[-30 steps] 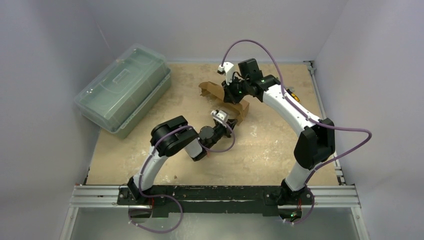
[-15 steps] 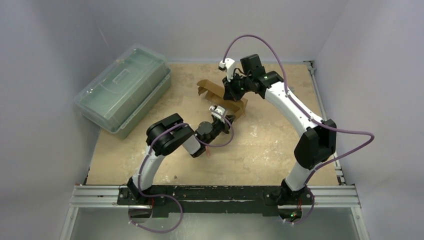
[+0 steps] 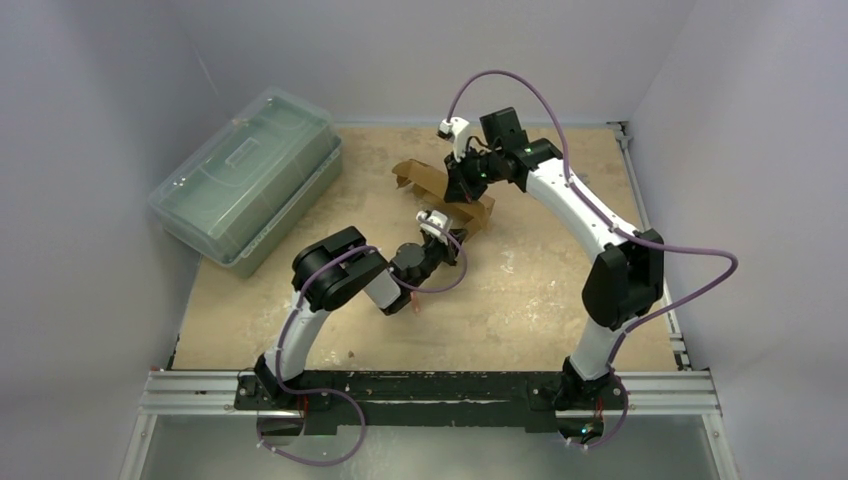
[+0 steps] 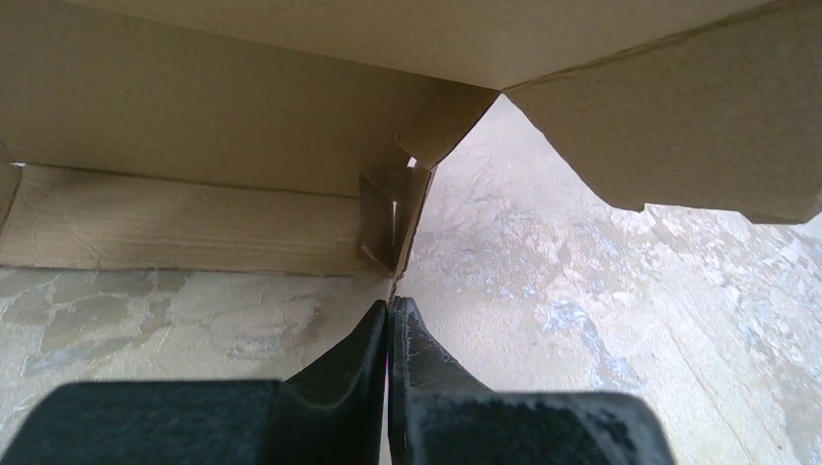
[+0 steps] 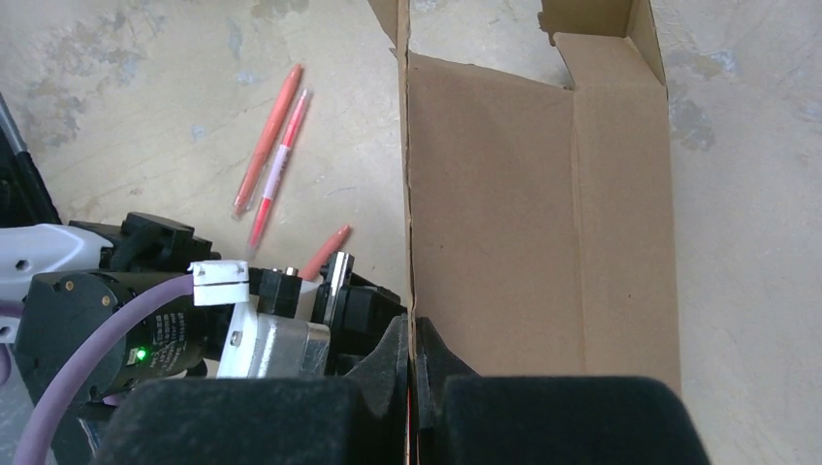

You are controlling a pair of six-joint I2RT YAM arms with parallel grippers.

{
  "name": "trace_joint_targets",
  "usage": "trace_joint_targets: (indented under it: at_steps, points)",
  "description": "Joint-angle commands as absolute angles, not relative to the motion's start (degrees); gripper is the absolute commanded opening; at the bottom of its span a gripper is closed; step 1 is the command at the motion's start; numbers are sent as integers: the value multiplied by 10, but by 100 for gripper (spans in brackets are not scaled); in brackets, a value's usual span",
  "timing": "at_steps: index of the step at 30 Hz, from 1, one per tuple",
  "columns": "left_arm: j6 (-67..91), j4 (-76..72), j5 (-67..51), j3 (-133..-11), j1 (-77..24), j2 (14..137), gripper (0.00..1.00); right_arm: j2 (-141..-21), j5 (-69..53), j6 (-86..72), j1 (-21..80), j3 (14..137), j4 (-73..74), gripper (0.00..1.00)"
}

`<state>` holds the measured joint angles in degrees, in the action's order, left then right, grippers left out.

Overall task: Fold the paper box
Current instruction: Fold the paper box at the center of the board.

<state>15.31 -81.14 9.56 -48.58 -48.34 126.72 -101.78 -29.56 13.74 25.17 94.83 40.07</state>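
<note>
The paper box [image 3: 432, 180] is a brown cardboard piece, partly opened up, at the middle back of the table. My right gripper [image 3: 463, 186] comes down on it from behind and is shut on the top edge of one wall [image 5: 411, 329]; the box's inner panels [image 5: 538, 213] spread away to the right of that edge. My left gripper [image 3: 436, 222] reaches in from the near side, low over the table. It is shut on a thin corner edge of the box [image 4: 391, 308], with a long flap [image 4: 184, 223] lying to its left and another flap [image 4: 698, 126] overhead.
A large translucent green plastic case [image 3: 247, 176] stands at the back left. Pink and red pens [image 5: 271, 160] lie on the table near the left arm's wrist [image 5: 184, 334]; one pen [image 3: 416, 305] shows below the left forearm. Grey walls close in the table.
Both grippers and the box between them have shifted slightly back and to the left. Both grips stay shut on the cardboard.
</note>
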Motion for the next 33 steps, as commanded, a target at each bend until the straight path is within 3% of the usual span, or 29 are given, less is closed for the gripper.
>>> trace_joint_targets:
  at_steps: [1,24,33]
  points:
    - [138,-881,82,-467,-477,1235,0,-1007,-303,120,249,966,422,0]
    - [95,-799,-32,-579,-458,1273,0,-1049,-289,131,201,1016,436,4]
    - [106,-840,-100,-562,-456,1272,0,-1053,-312,127,198,1014,440,0]
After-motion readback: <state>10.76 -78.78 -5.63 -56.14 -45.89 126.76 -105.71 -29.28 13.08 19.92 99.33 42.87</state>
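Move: The part-folded paper box is already pinched by both hands. Its middle lies about 6 cm ahead of the left hand, 4 cm to its left and 6 cm above it. From the right hand on the top panel's edge, the middle is some 5 cm ahead, 5 cm left and 7 cm below. A pink pen lies on the board roughly 7 cm behind the left hand, 10 cm to its left and 7 cm lower. The box is carried to the right between two kept pinches. The right hand takes the top panel's edge about 3 cm right and 3 cm forward, then slackens its fingers a hair and shuts them again on the edge, sinking slightly. The left hand lifts its side-flap edge about 4 cm and as far right, turning some 10 degrees clockwise, fingertips tipping up. ##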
